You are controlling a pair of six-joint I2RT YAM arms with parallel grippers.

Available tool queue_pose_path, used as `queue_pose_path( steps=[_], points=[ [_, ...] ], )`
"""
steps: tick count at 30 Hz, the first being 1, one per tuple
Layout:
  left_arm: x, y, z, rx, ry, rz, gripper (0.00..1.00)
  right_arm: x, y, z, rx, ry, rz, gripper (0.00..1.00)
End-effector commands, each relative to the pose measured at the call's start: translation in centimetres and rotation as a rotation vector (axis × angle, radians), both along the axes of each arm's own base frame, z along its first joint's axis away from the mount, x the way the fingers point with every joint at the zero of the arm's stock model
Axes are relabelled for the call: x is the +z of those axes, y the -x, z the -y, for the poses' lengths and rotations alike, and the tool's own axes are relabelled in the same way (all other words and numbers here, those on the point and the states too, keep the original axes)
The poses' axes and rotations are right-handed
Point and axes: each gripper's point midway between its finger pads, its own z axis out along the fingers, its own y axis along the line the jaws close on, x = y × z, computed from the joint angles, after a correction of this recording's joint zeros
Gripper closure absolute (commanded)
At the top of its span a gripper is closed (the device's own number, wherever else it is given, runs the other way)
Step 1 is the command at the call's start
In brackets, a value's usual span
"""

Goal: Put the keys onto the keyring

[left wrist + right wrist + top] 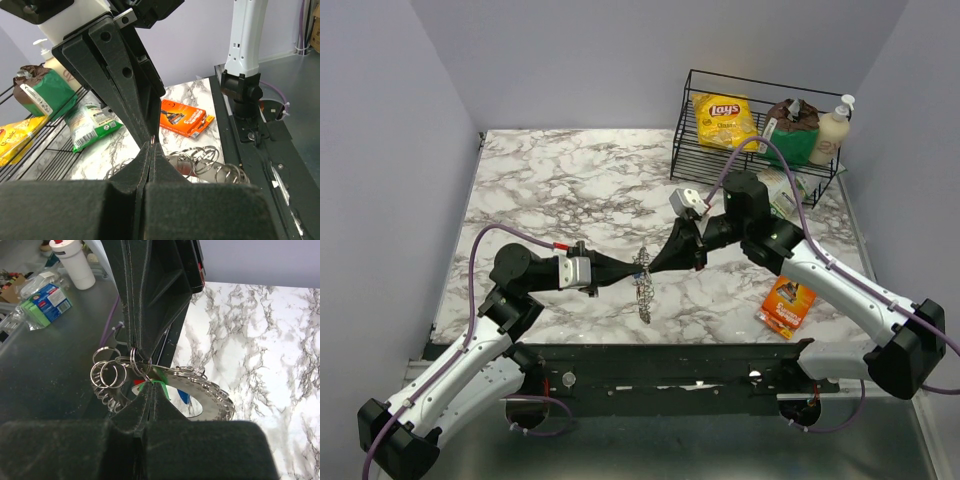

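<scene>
The keyring (642,290) hangs edge-on between both gripper tips near the table's front middle. In the right wrist view the keyring (216,391) is a flat grey disc with an open centre and several small split rings along its rim. My right gripper (151,389) is shut with the pale green key (159,384) at its tips. A red key (138,382) and a blue key (184,396) show behind the disc. My left gripper (151,146) is shut on one small split ring at the rim. The two grippers, left (636,268) and right (652,266), meet tip to tip.
A black wire basket (692,150) at the back right holds a yellow crisp bag (723,118), a green bag (792,138) and a lotion bottle (832,130). An orange packet (787,305) lies at the front right beside the right arm. A green-white packet (92,125) lies near the basket.
</scene>
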Motion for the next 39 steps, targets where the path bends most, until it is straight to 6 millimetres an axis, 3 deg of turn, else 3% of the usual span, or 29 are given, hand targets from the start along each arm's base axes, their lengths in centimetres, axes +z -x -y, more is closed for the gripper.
queue_pose_path(
  steps=[1, 14, 21, 24, 28, 29, 33, 39],
  points=[
    [3.1, 0.7, -0.4, -0.005, 0.082, 0.097, 1.0, -0.4, 0.3, -0.3, 0.02, 0.015, -0.014, 0.99],
    [2.8, 0.7, -0.2, -0.023, 0.091, 0.086, 1.0, -0.3, 0.5, -1.2, 0.026, 0.018, -0.011, 0.97],
    [2.6, 0.5, -0.2, -0.012, 0.082, 0.084, 1.0, 0.3, 0.3, -0.3, -0.063, 0.006, 0.045, 0.79],
    [2.7, 0.6, -0.3, -0.011, 0.08, 0.091, 1.0, 0.5, -0.1, 0.3, -0.125, 0.004, 0.074, 0.63],
    [2.7, 0.7, -0.4, -0.009, 0.074, 0.096, 1.0, 0.5, -0.9, 1.0, -0.207, 0.009, 0.123, 0.31],
    [2.7, 0.7, -0.3, -0.009, 0.073, 0.094, 1.0, 0.4, -1.2, 1.1, -0.231, 0.011, 0.136, 0.28],
    [2.8, 0.9, -0.4, -0.018, 0.072, 0.097, 1.0, 1.1, -1.1, 1.7, -0.255, -0.01, 0.181, 0.2],
    [2.9, 1.2, -0.2, -0.045, 0.073, 0.094, 1.0, 3.6, 0.3, 1.6, -0.18, -0.087, 0.207, 0.24]
  ],
)
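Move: Closed on the small split ring at the top of the keyring, my left fingertips have the green key about 2 cm to their right and 2 cm below. From my right fingertips, already at that key, the split ring is about 2 cm left, level fore and aft and 1 cm up. The big ring disc's middle is 1 cm back, 1 cm left and 4 cm below my right hand; three loose rings are about 3 cm back and 2 cm left, level in height. With my left hand still pinching the split ring and rising about 1.5 cm, I work my still-closed right fingers about 1 cm left and 1 cm down at the green key. Then I open them wide, letting go of it, and back off right and up, some 3 cm each way, tipping the fingers up and swinging them clockwise by about 15 degrees in all. ##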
